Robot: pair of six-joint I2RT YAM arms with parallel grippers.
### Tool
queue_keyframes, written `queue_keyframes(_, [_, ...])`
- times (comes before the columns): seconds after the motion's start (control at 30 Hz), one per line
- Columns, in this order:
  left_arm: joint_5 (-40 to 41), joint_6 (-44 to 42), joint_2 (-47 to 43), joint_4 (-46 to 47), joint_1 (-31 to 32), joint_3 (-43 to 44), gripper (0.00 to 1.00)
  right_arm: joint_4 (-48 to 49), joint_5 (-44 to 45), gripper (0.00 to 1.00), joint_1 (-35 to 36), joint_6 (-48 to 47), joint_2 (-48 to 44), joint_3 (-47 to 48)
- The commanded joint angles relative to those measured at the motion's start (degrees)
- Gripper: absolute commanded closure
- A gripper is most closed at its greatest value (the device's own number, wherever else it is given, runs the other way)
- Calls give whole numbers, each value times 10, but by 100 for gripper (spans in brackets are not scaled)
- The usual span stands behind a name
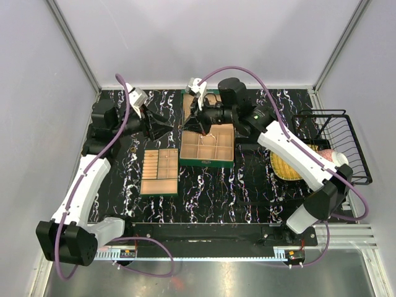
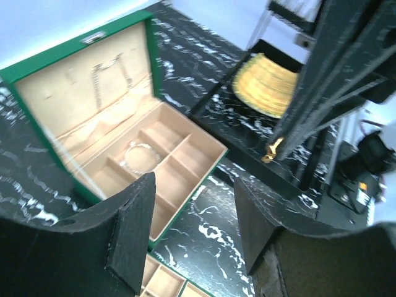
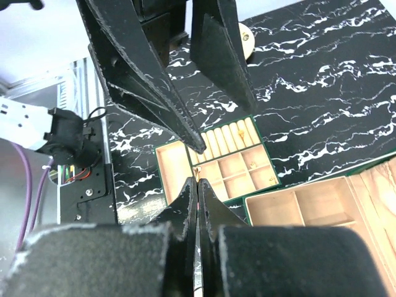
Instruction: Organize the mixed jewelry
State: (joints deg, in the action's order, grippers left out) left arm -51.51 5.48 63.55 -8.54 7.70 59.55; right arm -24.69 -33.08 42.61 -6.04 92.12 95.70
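The green box [image 2: 185,193] stands open, and a whitish bracelet loop [image 2: 138,156] lies in one of its tan compartments. My left gripper [image 2: 195,226] hangs open over the marbled tabletop between the box and the tan tray [image 2: 162,283], with nothing between its fingers. My right gripper [image 3: 198,180] is shut on a small gold piece [image 3: 196,171], held above the tabletop. The same gold piece [image 2: 274,149] shows at the right fingertips in the left wrist view. Two more small gold pieces [image 3: 253,162] sit in the tray's cells. From above, both grippers [image 1: 162,129] [image 1: 193,124] meet near the box [image 1: 207,162].
A yellow woven mat [image 1: 289,166] lies right of the box, with a black wire basket [image 1: 337,145] beyond it. The box's raised lid [image 2: 83,93] stands behind its compartments. The left gripper's fingers [image 3: 142,80] hang close beside the right gripper.
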Motion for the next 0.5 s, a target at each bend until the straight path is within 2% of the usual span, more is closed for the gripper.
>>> queue_keyframes(0.0, [-165,-7,-23,75,-5,6,43,-17,-58,100,4,-28,-25,-10])
queue_keyframes(0.23, [-265,12,-9,84,-7,11,43,-30,-94,100,5,-37,-19,-13])
queue_keyframes(0.47, [-245,-4,-2,70,-8,15,44,-29,-104,100,5,-36,-17,-13])
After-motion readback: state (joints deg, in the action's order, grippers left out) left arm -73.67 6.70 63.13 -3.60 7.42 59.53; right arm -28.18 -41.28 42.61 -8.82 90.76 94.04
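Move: The gold jewelry piece sits in the right hand's closed fingertips, about 1 cm to the left of that hand's point. From the empty, open left hand it is some 5 cm to the right, 2 cm back and 2 cm higher. Some 30 cm below the right hand, the small tray lies about 8 cm left and 7 cm back, and the green jewelry box about 8 cm right and 3 cm ahead. The gold piece stays pinched in the right fingertips and is drawn back about 3 cm, that wrist turning slightly counter-clockwise. The left hand, fingers still open, swings back about 6 cm, rising a little and edging right, while its wrist turns some 20 degrees clockwise until its gap faces the piece; it doesn't close. ##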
